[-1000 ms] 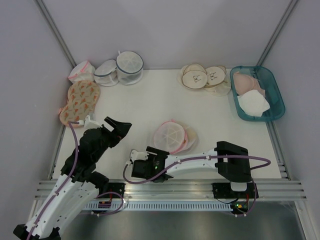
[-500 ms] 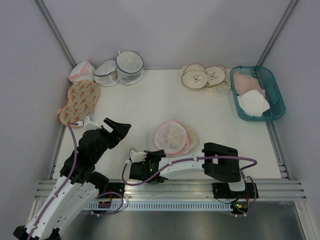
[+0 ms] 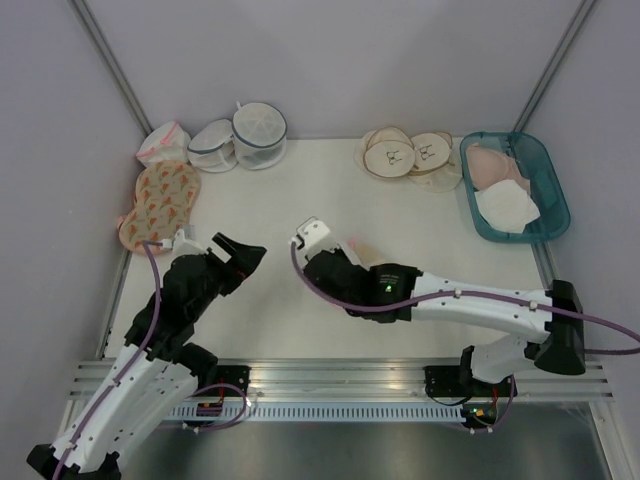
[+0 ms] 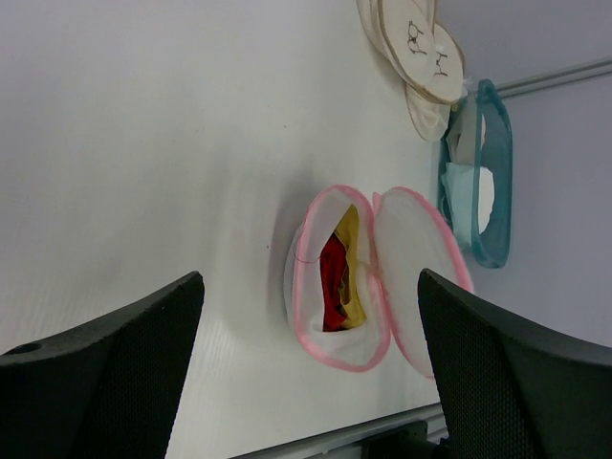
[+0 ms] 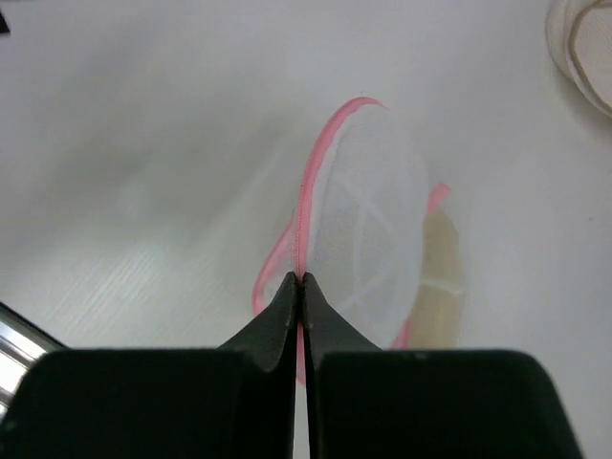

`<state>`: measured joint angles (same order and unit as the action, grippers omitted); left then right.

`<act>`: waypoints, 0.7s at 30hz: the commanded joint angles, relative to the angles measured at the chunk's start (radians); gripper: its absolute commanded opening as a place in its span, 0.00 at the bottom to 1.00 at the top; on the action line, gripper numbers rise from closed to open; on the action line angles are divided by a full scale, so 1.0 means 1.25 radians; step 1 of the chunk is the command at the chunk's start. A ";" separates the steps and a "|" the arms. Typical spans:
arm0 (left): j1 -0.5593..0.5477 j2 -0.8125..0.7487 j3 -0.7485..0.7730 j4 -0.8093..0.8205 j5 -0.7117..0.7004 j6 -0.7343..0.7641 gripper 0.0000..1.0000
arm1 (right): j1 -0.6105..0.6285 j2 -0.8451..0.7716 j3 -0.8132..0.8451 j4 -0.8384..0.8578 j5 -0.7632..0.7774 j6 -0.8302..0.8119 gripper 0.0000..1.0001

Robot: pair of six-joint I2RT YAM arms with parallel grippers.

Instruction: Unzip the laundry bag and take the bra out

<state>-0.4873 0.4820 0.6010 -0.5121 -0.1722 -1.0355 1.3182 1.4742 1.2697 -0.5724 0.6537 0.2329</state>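
The laundry bag (image 4: pixel 330 339), white mesh with a pink rim, lies on the table with its two halves parted. Red and yellow fabric, the bra (image 4: pixel 332 282), shows in the gap. In the right wrist view my right gripper (image 5: pixel 304 279) is shut on the pink rim of one mesh half (image 5: pixel 368 215). From above, the right gripper (image 3: pixel 342 252) and its arm cover nearly all of the bag; only a pink bit of the laundry bag (image 3: pixel 355 241) shows. My left gripper (image 3: pixel 242 248) hangs open left of the bag, nothing between its fingers (image 4: pixel 115 354).
Two mesh bags with grey-blue rims (image 3: pixel 258 132) and a pink-edged pouch (image 3: pixel 162 143) stand at the back left, by an orange-patterned item (image 3: pixel 160 200). Beige round pads (image 3: pixel 405 155) lie at the back. A teal tray (image 3: pixel 550 170) at the right holds garments.
My right arm has swung from the near edge up over the bag, and its gripper has shut on the pink rim. The left arm has not moved.
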 commanded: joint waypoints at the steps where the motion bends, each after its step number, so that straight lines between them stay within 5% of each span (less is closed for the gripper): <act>1: 0.005 0.043 -0.014 0.072 0.057 0.029 0.95 | -0.052 -0.055 -0.044 0.004 -0.030 0.131 0.00; 5: 0.005 0.144 -0.022 0.187 0.175 0.081 0.95 | -0.113 -0.102 -0.070 -0.076 0.087 0.332 0.00; 7: 0.003 0.318 -0.002 0.310 0.319 0.155 0.95 | -0.162 -0.169 -0.134 -0.086 0.124 0.442 0.01; 16: -0.070 0.666 0.095 0.392 0.393 0.265 0.95 | -0.251 -0.305 -0.218 -0.051 0.121 0.514 0.00; 21: -0.097 0.692 0.069 0.543 0.383 0.242 0.93 | -0.280 -0.350 -0.248 -0.033 0.086 0.499 0.00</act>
<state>-0.6025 1.3621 0.6750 -0.0341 0.2775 -0.7723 0.9833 1.0573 0.9768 -0.6449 0.7677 0.8291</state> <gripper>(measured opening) 0.934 0.010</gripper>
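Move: From the left hand, wide open and empty, the unzipped laundry bag with the red-and-yellow bra in its mouth lies about 18 cm to the right, 1 cm back and some 15 cm below. The right hand still pinches the bag's lid, with the bag's body roughly 11 cm to its right, 2 cm ahead and 15 cm below. The two flat face bags lie about 22 cm ahead and 29 cm to the right of the left hand, at table height. The right hand keeps its closed pinch on the lid's pink rim and sweeps it about 15 cm right and 5 cm forward over the bag at nearly constant height, turning some 40 degrees clockwise with its left side rising, to fold the lid clear to the right. At the same time the left hand, fingers staying wide open, swings about 14 cm right and sinks about 12 cm towards the bag's mouth, edging a little forward, turning roughly 35 degrees clockwise and tipping further down, until its fingers come close to the left rim. ##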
